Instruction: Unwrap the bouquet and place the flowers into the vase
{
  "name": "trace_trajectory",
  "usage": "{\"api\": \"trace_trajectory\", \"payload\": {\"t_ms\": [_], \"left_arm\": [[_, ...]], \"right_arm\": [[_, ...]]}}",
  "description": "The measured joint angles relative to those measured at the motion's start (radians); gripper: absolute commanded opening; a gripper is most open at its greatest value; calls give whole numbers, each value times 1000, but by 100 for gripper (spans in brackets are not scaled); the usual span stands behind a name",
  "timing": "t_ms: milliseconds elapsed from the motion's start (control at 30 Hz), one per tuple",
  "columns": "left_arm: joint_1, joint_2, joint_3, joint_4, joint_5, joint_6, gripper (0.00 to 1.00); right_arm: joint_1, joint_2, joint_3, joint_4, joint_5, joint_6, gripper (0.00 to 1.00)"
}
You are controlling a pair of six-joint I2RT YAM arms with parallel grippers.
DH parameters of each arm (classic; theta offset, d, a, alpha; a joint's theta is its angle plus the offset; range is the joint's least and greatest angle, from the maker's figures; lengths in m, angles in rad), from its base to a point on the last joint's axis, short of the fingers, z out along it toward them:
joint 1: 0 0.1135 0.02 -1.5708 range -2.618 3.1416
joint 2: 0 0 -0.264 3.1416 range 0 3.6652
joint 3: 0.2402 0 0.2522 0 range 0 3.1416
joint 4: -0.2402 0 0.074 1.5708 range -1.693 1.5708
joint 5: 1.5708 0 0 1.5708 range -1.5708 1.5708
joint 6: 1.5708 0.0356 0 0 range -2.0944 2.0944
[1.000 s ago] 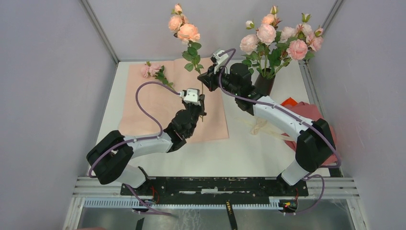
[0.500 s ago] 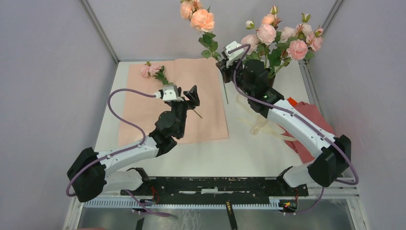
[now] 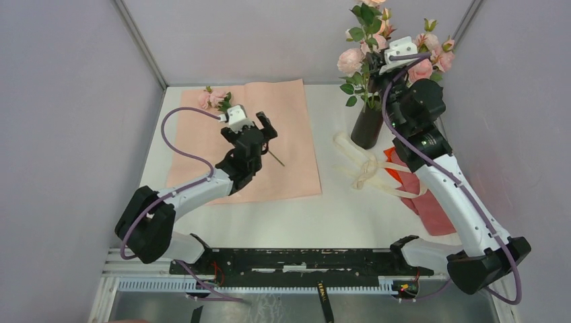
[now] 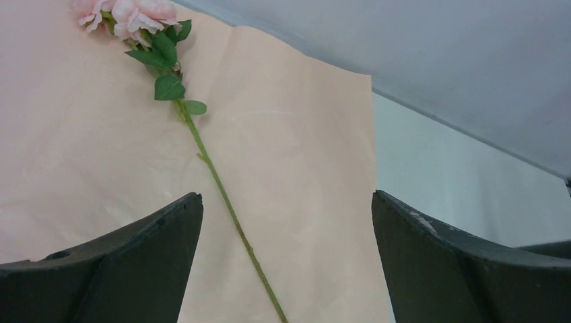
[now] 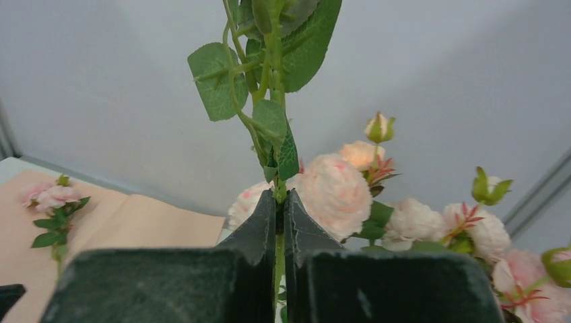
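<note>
The bouquet's light pink wrapping paper [image 3: 283, 168] lies spread flat on the table. A single pink rose [image 3: 214, 98] rests on it, its thin green stem [image 4: 222, 188] running diagonally between the fingers of my left gripper [image 4: 286, 202], which hovers open well above the paper [image 4: 303, 134]. My right gripper [image 5: 279, 198] is shut on a leafy flower stem [image 5: 273, 60] and holds it upright over the black vase [image 3: 367, 126]. Several pink and cream flowers [image 3: 421, 67] stand in the vase, right beside the right gripper [image 3: 385, 67].
A loose cream ribbon [image 3: 360, 165] lies in front of the vase. A darker pink-red cloth with an orange piece [image 3: 431, 188] sits to the right under the right arm. Grey walls close in the table on three sides.
The left gripper let go of the stem, opened wide and shifted towards the rose on the paper. The right arm carried its flower stem rightwards to above the vase.
</note>
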Motion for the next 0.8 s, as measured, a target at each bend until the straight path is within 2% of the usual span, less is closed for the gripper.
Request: {"api": "trace_trajectory", "payload": {"t_ms": [167,567,800], "left_arm": [[98,0,0,-79,85,-113,99],[101,45,0,-111,146,-155,97],[105,132,23,-115,174,-155,96]], "right_arm": [[-88,21,0,11,-30,-6,0],[-201,205,68,6,-114,-1,0],[-225,218,104,2,-138,16,0]]}}
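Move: Ahead of the right hand, which holds an upright flower by its stem, the vase mouth lies about 7 cm farther out, 7 cm to the right and 27 cm below; the nearest pale rose in it is some 7 cm ahead, 1 cm left and 12 cm lower. The open left hand has the middle of the last flower about 12 cm ahead, 6 cm left and 20 cm below, on wrapping paper centred 5 cm ahead, 6 cm left. Carrying the flower out over the vase, the right hand goes about 8 cm forward and 5 cm to the right, dipping some 5 cm and rising a centimetre again at the end, fingers still shut on the stem. Meanwhile the left hand sinks about 7 cm towards the last flower's stem, edging 2 cm forward and tipping down some 10 degrees, fingers staying wide open and touching nothing. ##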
